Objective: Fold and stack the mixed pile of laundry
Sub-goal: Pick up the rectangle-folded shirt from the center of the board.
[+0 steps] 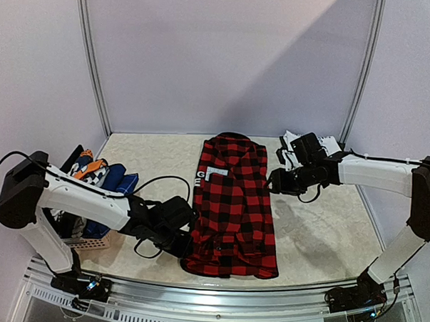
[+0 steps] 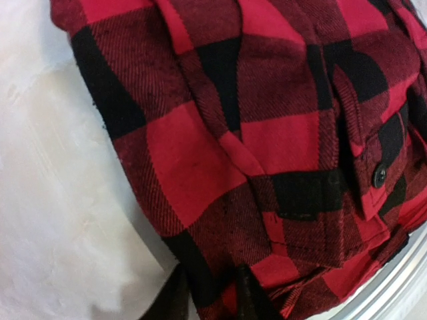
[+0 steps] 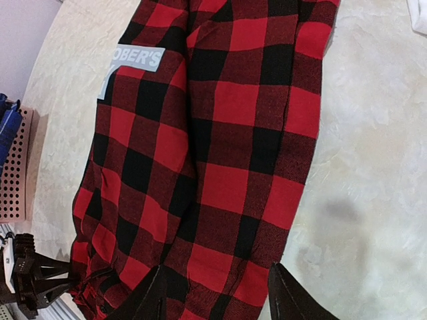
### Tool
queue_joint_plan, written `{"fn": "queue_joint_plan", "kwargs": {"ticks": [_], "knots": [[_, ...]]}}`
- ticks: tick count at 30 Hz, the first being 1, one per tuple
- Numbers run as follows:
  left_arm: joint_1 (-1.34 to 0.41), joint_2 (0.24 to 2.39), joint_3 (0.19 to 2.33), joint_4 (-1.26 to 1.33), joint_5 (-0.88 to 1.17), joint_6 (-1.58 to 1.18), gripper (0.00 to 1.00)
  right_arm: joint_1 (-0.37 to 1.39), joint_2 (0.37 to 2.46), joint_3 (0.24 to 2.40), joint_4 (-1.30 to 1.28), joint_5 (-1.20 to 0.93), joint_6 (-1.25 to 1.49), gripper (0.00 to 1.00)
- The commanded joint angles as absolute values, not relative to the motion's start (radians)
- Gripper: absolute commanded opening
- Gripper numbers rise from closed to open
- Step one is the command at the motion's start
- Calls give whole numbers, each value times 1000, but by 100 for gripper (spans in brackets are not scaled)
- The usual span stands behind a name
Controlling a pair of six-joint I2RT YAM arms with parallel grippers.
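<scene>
The red-black plaid shirt (image 1: 234, 205) lies flat in a long strip mid-table, its white lettering patch (image 3: 137, 59) near the left edge. My left gripper (image 1: 181, 239) sits at the shirt's near left corner. In the left wrist view (image 2: 210, 300) its fingers (image 2: 252, 297) are closing on a fold of the plaid hem. My right gripper (image 1: 275, 181) hovers at the shirt's right edge; its open jaws (image 3: 220, 300) straddle flat fabric (image 3: 227, 167). Blue (image 1: 114, 179) and orange-patterned (image 1: 90, 166) pieces are heaped at the left. A white printed garment (image 1: 323, 146) lies at the back right.
A pinkish perforated basket (image 1: 90, 242) stands at the left table edge under the heaped garments, also visible in the right wrist view (image 3: 13, 167). A metal rail (image 1: 216, 304) runs along the near edge. Booth walls and poles (image 1: 91, 56) close the back and sides.
</scene>
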State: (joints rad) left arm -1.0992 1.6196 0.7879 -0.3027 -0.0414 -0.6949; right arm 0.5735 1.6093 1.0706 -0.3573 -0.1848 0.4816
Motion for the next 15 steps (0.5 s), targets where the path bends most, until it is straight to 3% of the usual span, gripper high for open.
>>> {"fn": "queue_joint_plan", "kwargs": {"ticks": [1,8,12,15], "knots": [[-1141,1632,775,-287,-58,-729,19,589,1559,1037,-347,-161,510,52],[-1181,1596,758,-323,-76,-752,2,607,1516,995,-358,-149,546,52],[-1195,1580,749,-323,-87,-761,2,617,1483,961,-385,-136,570,52],[-1198,1575,743,-315,-100,-761,8,634,1448,932,-412,-135,584,52]]}}
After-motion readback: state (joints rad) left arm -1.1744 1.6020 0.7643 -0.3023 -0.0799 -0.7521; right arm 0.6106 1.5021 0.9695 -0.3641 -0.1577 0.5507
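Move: The left edge of the rectangle-folded shirt, near its bottom end, lies right at my left fingertips, about 1 cm below. The shirt's middle is some 16 cm ahead and 13 cm right of that hand. The laundry basket stands roughly 28 cm left and 12 cm ahead. From my right hand, the shirt's near right corner is about 22 cm back, 2 cm right and 11 cm down; the folded white stack is some 20 cm ahead and 18 cm right. I shut my left fingers from about a quarter open onto the shirt's left edge near the bottom, pinching it while that hand slides back about 2 cm, level and low on the board, with no wrist turn. Meanwhile my right hand, still half open and empty, travels some 3 cm back at an even height beside the shirt's right edge, towards its near right corner, gathering speed. ##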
